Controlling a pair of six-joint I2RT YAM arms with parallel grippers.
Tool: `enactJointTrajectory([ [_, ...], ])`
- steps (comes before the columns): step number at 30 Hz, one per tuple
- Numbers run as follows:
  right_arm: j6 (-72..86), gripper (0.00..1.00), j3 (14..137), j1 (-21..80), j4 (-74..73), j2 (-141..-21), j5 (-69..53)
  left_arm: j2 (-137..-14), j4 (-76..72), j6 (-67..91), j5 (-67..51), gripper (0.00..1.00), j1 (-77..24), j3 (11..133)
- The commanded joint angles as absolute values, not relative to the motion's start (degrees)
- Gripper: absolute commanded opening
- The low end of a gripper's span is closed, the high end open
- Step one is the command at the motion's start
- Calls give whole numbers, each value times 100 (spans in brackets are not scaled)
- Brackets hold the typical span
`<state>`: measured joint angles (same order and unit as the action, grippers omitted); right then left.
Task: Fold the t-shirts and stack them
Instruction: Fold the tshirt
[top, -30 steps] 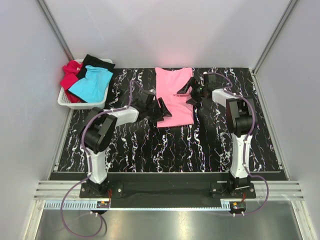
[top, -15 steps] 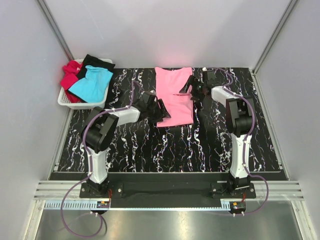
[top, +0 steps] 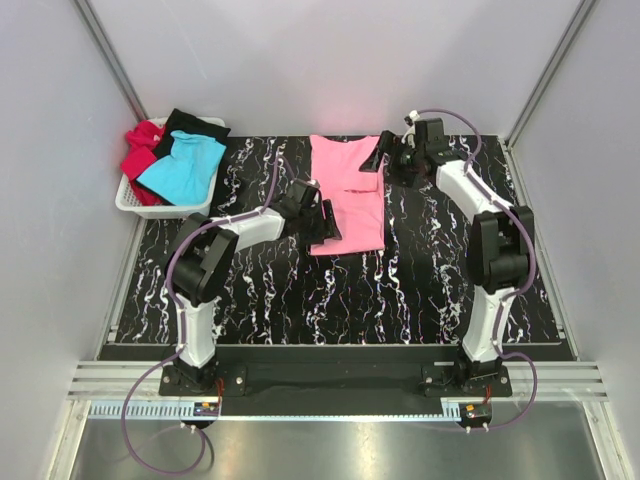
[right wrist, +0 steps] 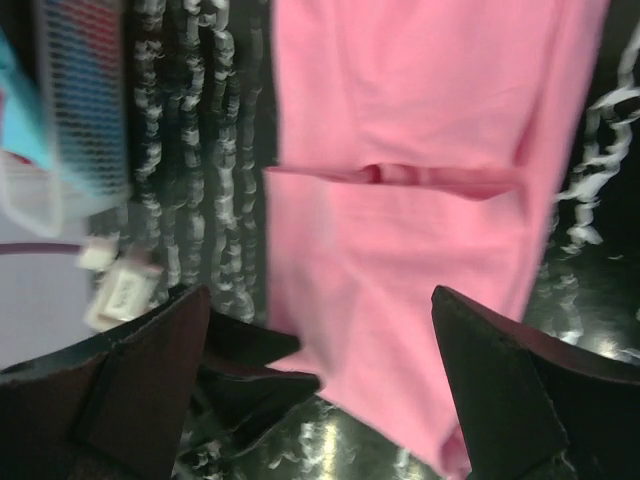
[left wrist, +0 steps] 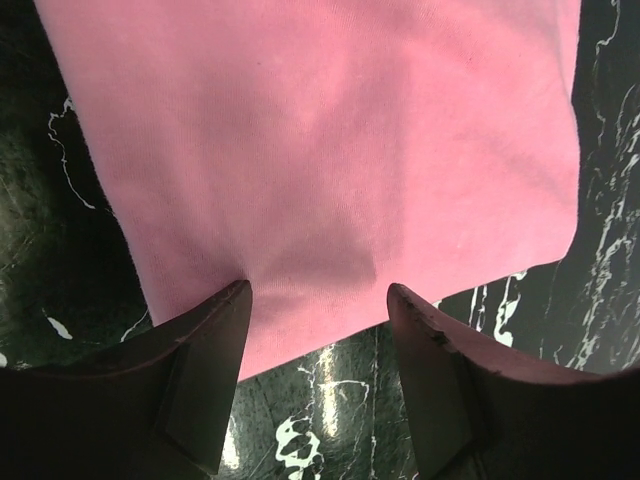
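A pink t-shirt (top: 350, 195) lies partly folded on the black marble table, with a fold line (right wrist: 400, 176) across it. My left gripper (top: 324, 220) is low at the shirt's near left edge; its jaws are open and straddle the hem (left wrist: 318, 290), holding nothing. My right gripper (top: 381, 161) hovers wide open at the shirt's right side and looks down on the pink t-shirt (right wrist: 420, 250). The turquoise t-shirt (top: 185, 165), the red t-shirt (top: 140, 152) and the black t-shirt (top: 195, 125) lie heaped in the basket.
The white plastic basket (top: 135, 205) stands at the back left corner and also shows in the right wrist view as the basket (right wrist: 80, 110). Grey walls close in the table on the left, back and right. Bare marble tabletop (top: 330, 300) lies nearer than the shirt.
My right arm has risen and its gripper has stayed over the shirt's right side. The left gripper has barely shifted.
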<state>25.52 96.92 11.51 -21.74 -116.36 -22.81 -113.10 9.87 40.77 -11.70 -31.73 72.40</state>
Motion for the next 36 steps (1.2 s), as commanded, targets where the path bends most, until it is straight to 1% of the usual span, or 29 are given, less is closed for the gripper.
enactJointTrajectory([
  [1, 3742, 100, 8993, 1274, -1268, -11215, -3164, -11417, 1511, 3735, -949, 64, -3208, 7409],
  [7, 5149, 100, 8149, 1397, -502, -11399, -2866, -11435, 1547, 3753, -976, 64, -3217, 7383],
  [9, 5639, 100, 7693, 1441, 208, -11382, -2821, -11435, 1538, 3762, -976, 64, -3225, 7383],
  [11, 5896, 100, 7472, 1468, 752, -11417, -2847, -11435, 1538, 3770, -967, 64, -3217, 7357],
  [14, 6038, 100, 7392, 1511, 975, -11662, -2935, -11435, 1538, 3762, -975, 64, -3217, 7321],
  [17, 5749, 100, 7470, 1512, 775, -11891, -2778, -11417, 1555, 3762, -940, 64, -3217, 7251],
  [22, 4764, 100, 7708, 1371, 203, -12006, -2163, -11373, 1573, 3727, -879, 64, -3208, 7154],
  [28, 4176, 100, 7971, 1169, 26, -11883, -1891, -11399, 1600, 3709, -853, 64, -3208, 7067],
  [30, 3886, 100, 8216, 1169, -298, -11900, -1846, -11408, 1608, 3691, -861, 64, -3208, 7075],
  [32, 3719, 100, 8463, 1169, -665, -11944, -2056, -11400, 1617, 3648, -914, 64, -3208, 7119],
  [35, 3323, 100, 8806, 1204, -1175, -11524, -2302, -11294, 1827, 3472, -1010, 64, -3208, 7338],
  [36, 3070, 100, 8876, 1213, -1352, -11166, -2311, -11181, 1906, 3341, -1054, 65, -3208, 7426],
])
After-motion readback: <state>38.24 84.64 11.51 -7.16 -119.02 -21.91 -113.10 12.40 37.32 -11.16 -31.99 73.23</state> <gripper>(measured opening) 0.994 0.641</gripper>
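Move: The t-shirt's near half has its middle about 8 cm back, 7 cm left and 10 cm below the open right hand. The edge of the folded flap runs across the shirt some 2 cm ahead and 5 cm left of that hand, and the near-right corner is about 15 cm straight back. The left gripper sits some 13 cm back and 11 cm left. From the left hand, the near-left corner is about 3 cm left and 3 cm back, level with the fingertips. The t-shirt's near-left corner stays under the parted fingers of the left hand, while the wide-open right hand first rises slightly, then swings back and left about 5 cm each and down over the near half, tipping steeper. From there it sweeps low, forward and right about 4 cm each, towards the right edge, levels partly out and starts to lift. ##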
